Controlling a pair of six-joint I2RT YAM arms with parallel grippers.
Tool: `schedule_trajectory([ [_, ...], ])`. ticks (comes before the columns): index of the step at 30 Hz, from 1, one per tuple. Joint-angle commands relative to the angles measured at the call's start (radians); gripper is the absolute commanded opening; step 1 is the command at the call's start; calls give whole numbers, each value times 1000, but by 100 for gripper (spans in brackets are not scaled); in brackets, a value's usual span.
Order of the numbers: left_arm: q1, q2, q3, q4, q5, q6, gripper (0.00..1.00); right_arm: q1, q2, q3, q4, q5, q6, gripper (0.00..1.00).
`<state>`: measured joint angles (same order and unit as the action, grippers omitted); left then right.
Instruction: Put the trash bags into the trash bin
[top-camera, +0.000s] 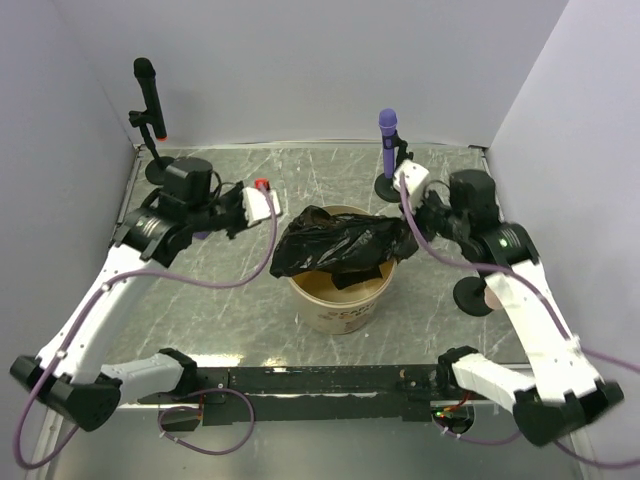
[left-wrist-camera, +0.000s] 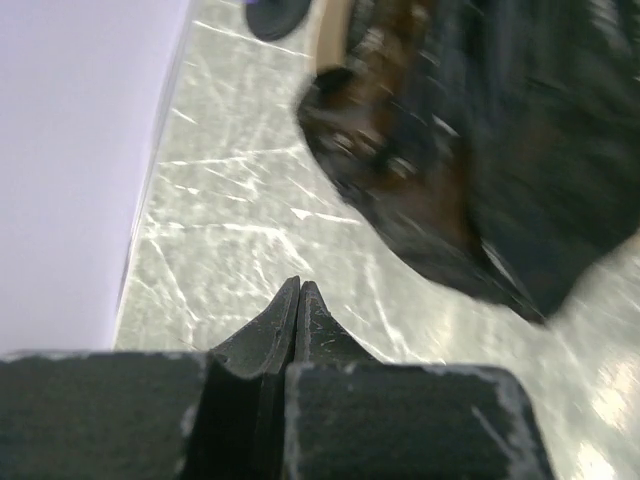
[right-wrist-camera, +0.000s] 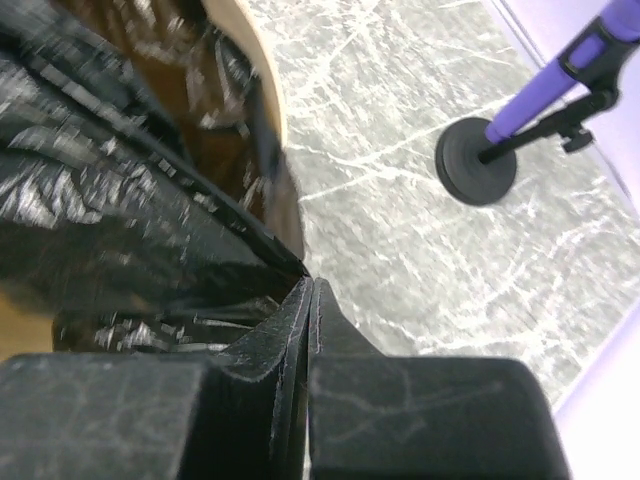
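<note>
A glossy black trash bag (top-camera: 338, 244) lies crumpled over the mouth of the tan trash bin (top-camera: 345, 305) and hangs over its rim. My left gripper (top-camera: 268, 205) hovers left of the bin. In the left wrist view that gripper (left-wrist-camera: 298, 286) is shut and empty, with the bag (left-wrist-camera: 490, 150) up and to its right. My right gripper (top-camera: 408, 192) hovers at the bin's right rim. In its own view it (right-wrist-camera: 311, 283) is shut, and the bag's edge (right-wrist-camera: 130, 210) is pinched between the fingertips. The bin wall (right-wrist-camera: 262, 90) rises behind.
A purple microphone on a stand (top-camera: 387, 130) stands behind the bin, its round base (right-wrist-camera: 478, 160) close to my right gripper. A black microphone stand (top-camera: 148, 95) is at the back left. Another black round base (top-camera: 473, 296) sits right of the bin. Walls close in three sides.
</note>
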<state>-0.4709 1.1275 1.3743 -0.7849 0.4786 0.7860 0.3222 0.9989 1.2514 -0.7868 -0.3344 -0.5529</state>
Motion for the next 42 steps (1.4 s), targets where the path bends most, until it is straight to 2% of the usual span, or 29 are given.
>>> schedule_trajectory([
  [1, 5, 70, 75, 201, 0, -88, 1, -8, 153, 127, 103, -25, 79, 0],
  [3, 6, 75, 156, 115, 78, -79, 7, -21, 248, 221, 40, -11, 117, 1],
  [6, 5, 28, 177, 6, 170, -109, 27, -95, 346, 377, -80, -54, 180, 28],
  [8, 6, -33, 135, -26, 186, -183, 43, -149, 308, 375, -80, -75, 214, 41],
  [9, 5, -70, 114, -48, 190, -217, 44, -169, 270, 362, -77, -87, 208, 46],
  [11, 5, -130, 80, -137, 195, -222, 42, -183, 174, 318, -72, -115, 168, 50],
  [13, 5, -191, 34, -232, 222, -176, 23, -181, 51, 243, -57, -176, 108, 53],
  [14, 3, -224, 10, -284, 260, -86, 19, -181, -20, 196, -48, -207, 78, 55],
  [15, 3, -248, -18, -309, 285, -52, 17, -181, -73, 140, -52, -239, 49, 56],
  [17, -5, -282, -110, -242, 292, -88, 20, -180, -176, 28, -55, -275, 4, 56],
  [21, -21, -262, -193, -76, 293, -155, 42, -179, -270, -125, -159, -342, -77, 52],
  [25, -38, -235, -247, 85, 216, -316, 54, -179, -290, -188, -100, -319, -29, 56],
  [27, -43, -236, -274, 145, 200, -350, 55, -179, -252, -181, -75, -295, 7, 57],
  [31, -58, -206, -290, 161, 192, -350, 55, -179, -189, -164, -28, -311, 41, 58],
  [42, -83, -135, -322, 187, 184, -249, 51, -127, -71, -199, 139, -226, 56, 58],
])
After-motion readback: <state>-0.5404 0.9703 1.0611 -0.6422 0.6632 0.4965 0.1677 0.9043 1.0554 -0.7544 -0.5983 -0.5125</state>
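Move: The left hand is empty; the trash bag's left corner hangs roughly 7 cm back, 3 cm to its right and 6 cm lower. The right fingertips still pinch the bag's right end. The trash bin's mouth lies about 5 cm back and 15 cm to the left of the right hand, some 6 cm lower, and the purple microphone stands about 23 cm straight ahead of that hand, its middle some 18 cm lower. The right hand flings forward about 8 cm while its fingers open on the bag's end, then sweeps back some 16 cm over a low rise, sinks about 8 cm and eases forward again, open around the loose end beside the bin. The left hand lifts, swings well back and then down and a little forward and right, opening to about half and turning roughly 20 degrees, to bring its parted fingers up to the bag's left corner; no grip is taken on either side. ##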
